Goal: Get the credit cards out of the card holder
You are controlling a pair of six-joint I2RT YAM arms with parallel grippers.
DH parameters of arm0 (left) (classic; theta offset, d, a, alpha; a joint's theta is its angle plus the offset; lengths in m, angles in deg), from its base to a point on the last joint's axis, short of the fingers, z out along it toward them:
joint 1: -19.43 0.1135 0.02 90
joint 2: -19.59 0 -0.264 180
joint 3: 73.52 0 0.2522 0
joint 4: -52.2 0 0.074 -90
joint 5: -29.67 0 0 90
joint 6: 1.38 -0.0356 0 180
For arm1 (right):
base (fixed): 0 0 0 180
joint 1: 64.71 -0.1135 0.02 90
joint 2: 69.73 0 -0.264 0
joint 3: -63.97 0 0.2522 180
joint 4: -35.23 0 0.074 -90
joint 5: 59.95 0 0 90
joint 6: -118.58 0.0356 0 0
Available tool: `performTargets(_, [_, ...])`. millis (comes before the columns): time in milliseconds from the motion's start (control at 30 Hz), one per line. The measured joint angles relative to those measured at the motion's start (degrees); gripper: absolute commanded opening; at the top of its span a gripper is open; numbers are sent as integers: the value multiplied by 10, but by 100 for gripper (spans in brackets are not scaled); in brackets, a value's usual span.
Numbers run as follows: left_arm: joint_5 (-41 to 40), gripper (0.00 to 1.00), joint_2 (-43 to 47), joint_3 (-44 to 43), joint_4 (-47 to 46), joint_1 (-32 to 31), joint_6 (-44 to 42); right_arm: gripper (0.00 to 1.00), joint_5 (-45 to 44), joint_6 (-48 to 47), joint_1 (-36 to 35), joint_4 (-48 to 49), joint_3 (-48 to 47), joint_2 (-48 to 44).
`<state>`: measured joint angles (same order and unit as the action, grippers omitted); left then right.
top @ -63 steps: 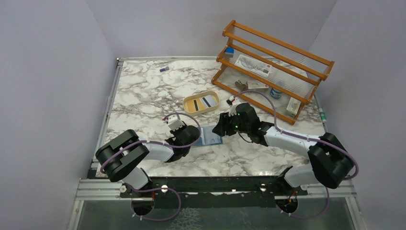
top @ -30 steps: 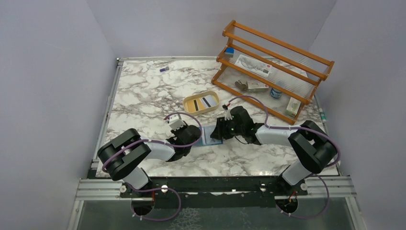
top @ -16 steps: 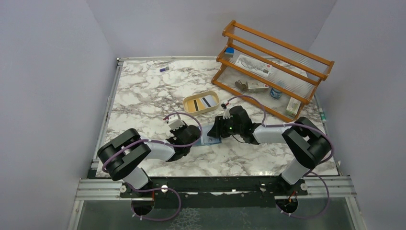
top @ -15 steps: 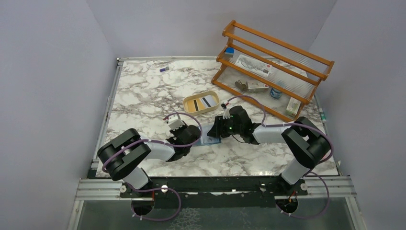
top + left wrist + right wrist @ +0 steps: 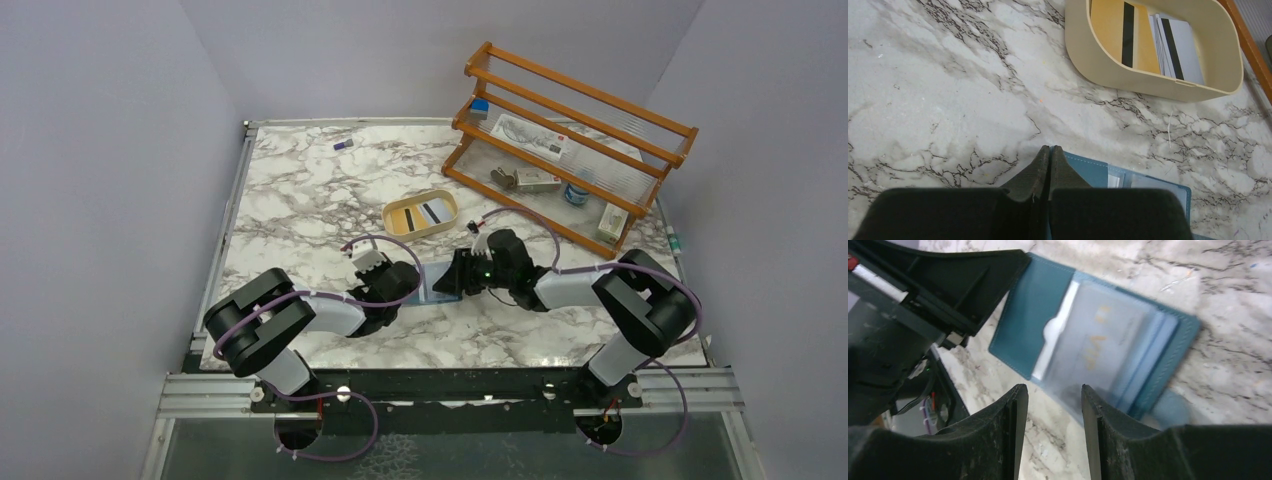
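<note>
The teal card holder (image 5: pixel 441 283) lies open on the marble between both arms. My left gripper (image 5: pixel 1049 150) is shut on the card holder's (image 5: pixel 1088 172) left flap, at its edge. In the right wrist view the card holder (image 5: pixel 1033 325) shows a clear pocket holding a pale card (image 5: pixel 1098 347) with orange marks. My right gripper (image 5: pixel 1054 390) hangs open just off the pocket's near edge, nothing between its fingers. Other credit cards, one yellow with a dark stripe (image 5: pixel 1120 30) and one white (image 5: pixel 1183 55), lie in the tan oval tray (image 5: pixel 1148 80).
The tan tray (image 5: pixel 447 222) sits just behind the card holder. A wooden rack (image 5: pixel 570 130) with small items stands at the back right. A small purple object (image 5: pixel 343 145) lies near the far edge.
My right gripper has come down and a little to the left, close to the card holder. The left gripper has kept its hold and place.
</note>
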<state>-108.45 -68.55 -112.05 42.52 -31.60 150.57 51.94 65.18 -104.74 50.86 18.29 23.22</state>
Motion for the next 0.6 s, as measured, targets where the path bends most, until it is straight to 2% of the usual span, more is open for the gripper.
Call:
performTargets(67, [1, 0, 0, 0, 0, -1, 1, 53, 19, 8, -2, 20, 9, -4])
performTargets(200, [2, 0, 2, 0, 0, -1, 2, 69, 48, 22, -2, 56, 16, -5])
performTargets(300, [3, 0, 6, 0, 0, -1, 2, 75, 52, 24, -3, 67, 18, -5])
performTargets(600, [3, 0, 16, 1, 0, -1, 4, 80, -10, 13, -3, 21, 35, -54])
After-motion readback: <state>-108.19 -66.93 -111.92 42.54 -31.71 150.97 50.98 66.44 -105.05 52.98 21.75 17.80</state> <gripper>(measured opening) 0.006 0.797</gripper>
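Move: The clear card pocket, the right half of the opened card holder, has its middle about 3 cm ahead of the right hand point and some 2 cm below it, neither left nor right. The blue cover flap is about 7 cm left of the pocket and the clasp tab about 6 cm right of it; the tray of cards stands some 16 cm ahead of the right hand and 6 cm left. From the left hand, at the holder's far left corner, the pocket is 9 cm right and 4 cm back. From close over the near side of the clear card pocket, the right hand rises about 2 cm, first easing back and to its left by a little over 1 cm each and then swinging some 1.5 cm right and slightly forward, while its fingers spread from half open to about four-fifths and its wrist rolls only some 5 degrees and partly back. The left hand keeps its shut fingers at the holder's far left corner, creeping up by not quite 1 cm. ##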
